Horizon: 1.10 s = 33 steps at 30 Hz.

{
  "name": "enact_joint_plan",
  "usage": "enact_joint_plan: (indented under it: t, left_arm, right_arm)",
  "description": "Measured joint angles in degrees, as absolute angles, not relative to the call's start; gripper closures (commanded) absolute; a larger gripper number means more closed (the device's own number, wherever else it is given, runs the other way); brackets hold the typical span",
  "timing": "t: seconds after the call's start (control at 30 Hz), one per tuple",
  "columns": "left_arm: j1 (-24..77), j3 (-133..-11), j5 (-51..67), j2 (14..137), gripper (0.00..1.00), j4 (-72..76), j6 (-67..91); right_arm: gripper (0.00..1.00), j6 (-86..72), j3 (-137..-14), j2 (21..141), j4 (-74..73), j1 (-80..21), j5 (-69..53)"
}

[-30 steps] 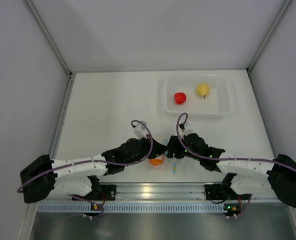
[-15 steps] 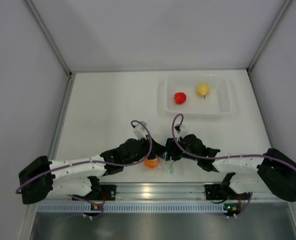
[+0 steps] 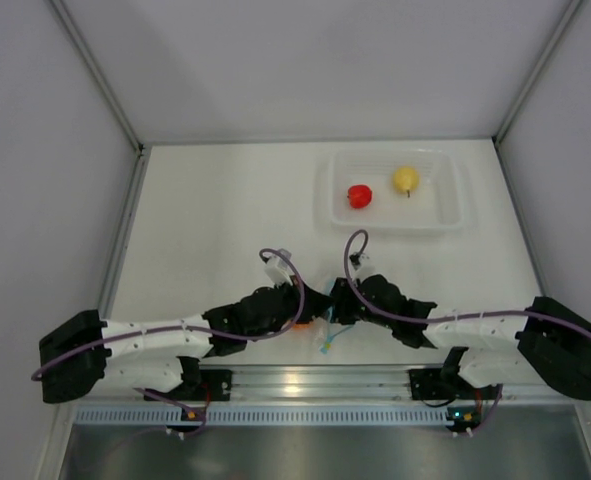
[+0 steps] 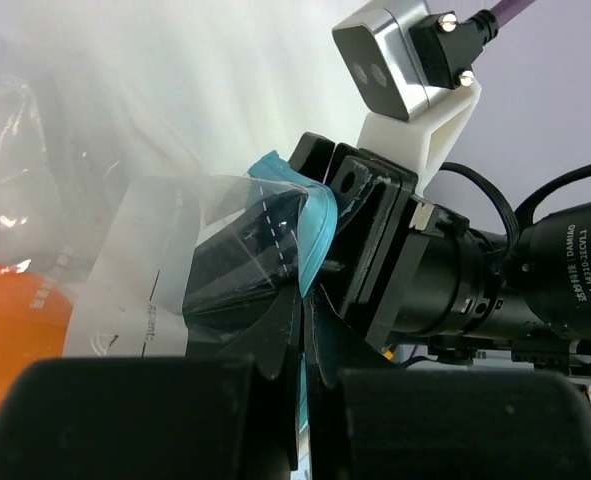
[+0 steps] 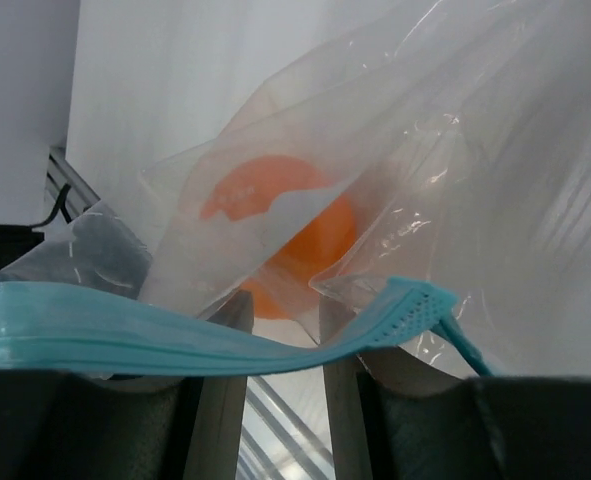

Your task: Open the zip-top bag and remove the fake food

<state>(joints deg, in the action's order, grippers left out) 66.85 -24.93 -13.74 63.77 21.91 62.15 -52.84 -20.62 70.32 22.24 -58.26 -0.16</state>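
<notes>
The zip-top bag hangs between my two grippers near the table's front edge. My left gripper is shut on the bag's top edge by the light blue zip strip; its jaws are pressed together. My right gripper faces it; its fingers stand slightly apart and the zip strip lies across their tips. The orange fruit is inside the bag, mostly hidden under the left gripper from above. The red fruit and the yellow pear lie in the tray.
The clear rigid tray stands at the back right. A metal rail runs along the table's near edge, just in front of the grippers. White walls close in the sides and back.
The right gripper has moved slightly to the left with the bag. The orange fruit is now more hidden under the left gripper, and the zip strip hangs lower.
</notes>
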Motion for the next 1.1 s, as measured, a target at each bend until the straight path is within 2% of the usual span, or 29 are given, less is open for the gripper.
enact_joint_plan:
  t: [0.37,0.73,0.93,1.1]
  left_arm:
    - [73.76,-27.57,-24.97,66.43,1.0,26.02,63.57]
    - [74.67,-32.16,-20.14,77.45,1.0,36.07,67.05]
    - [74.67,-27.53,-20.05,74.96,1.0,39.94,70.39]
    - [74.56,-19.0,-23.53,69.63,1.0,40.34,73.6]
  right_arm:
    - [0.65,-57.04,-16.93,56.53,17.89,-58.76,10.48]
    - [0.64,-50.06,-20.84,40.56,-11.44,-59.0,23.57]
    - [0.63,-46.39,-25.26,40.6,-20.69,-59.11,27.57]
    - [0.61,-44.18,-26.59,47.42,-22.44,-59.66,27.94]
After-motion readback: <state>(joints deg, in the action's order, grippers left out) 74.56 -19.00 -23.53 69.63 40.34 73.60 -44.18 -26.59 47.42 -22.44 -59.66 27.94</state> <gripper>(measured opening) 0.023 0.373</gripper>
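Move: The orange, still in the bag, lies about 7 cm left of the right hand, roughly level with it fore and aft and some 4 cm lower. The bag's zip mouth, pinched by the left fingers, is about 1 cm left of the right hand and 4 cm above; the white bin is roughly 37 cm ahead and 20 cm right of the right hand. From the left hand the orange is about 6 cm left and 11 cm below. The part-open right hand sweeps about 12 cm right, away from the zip-pinching left, which swings right and back. ##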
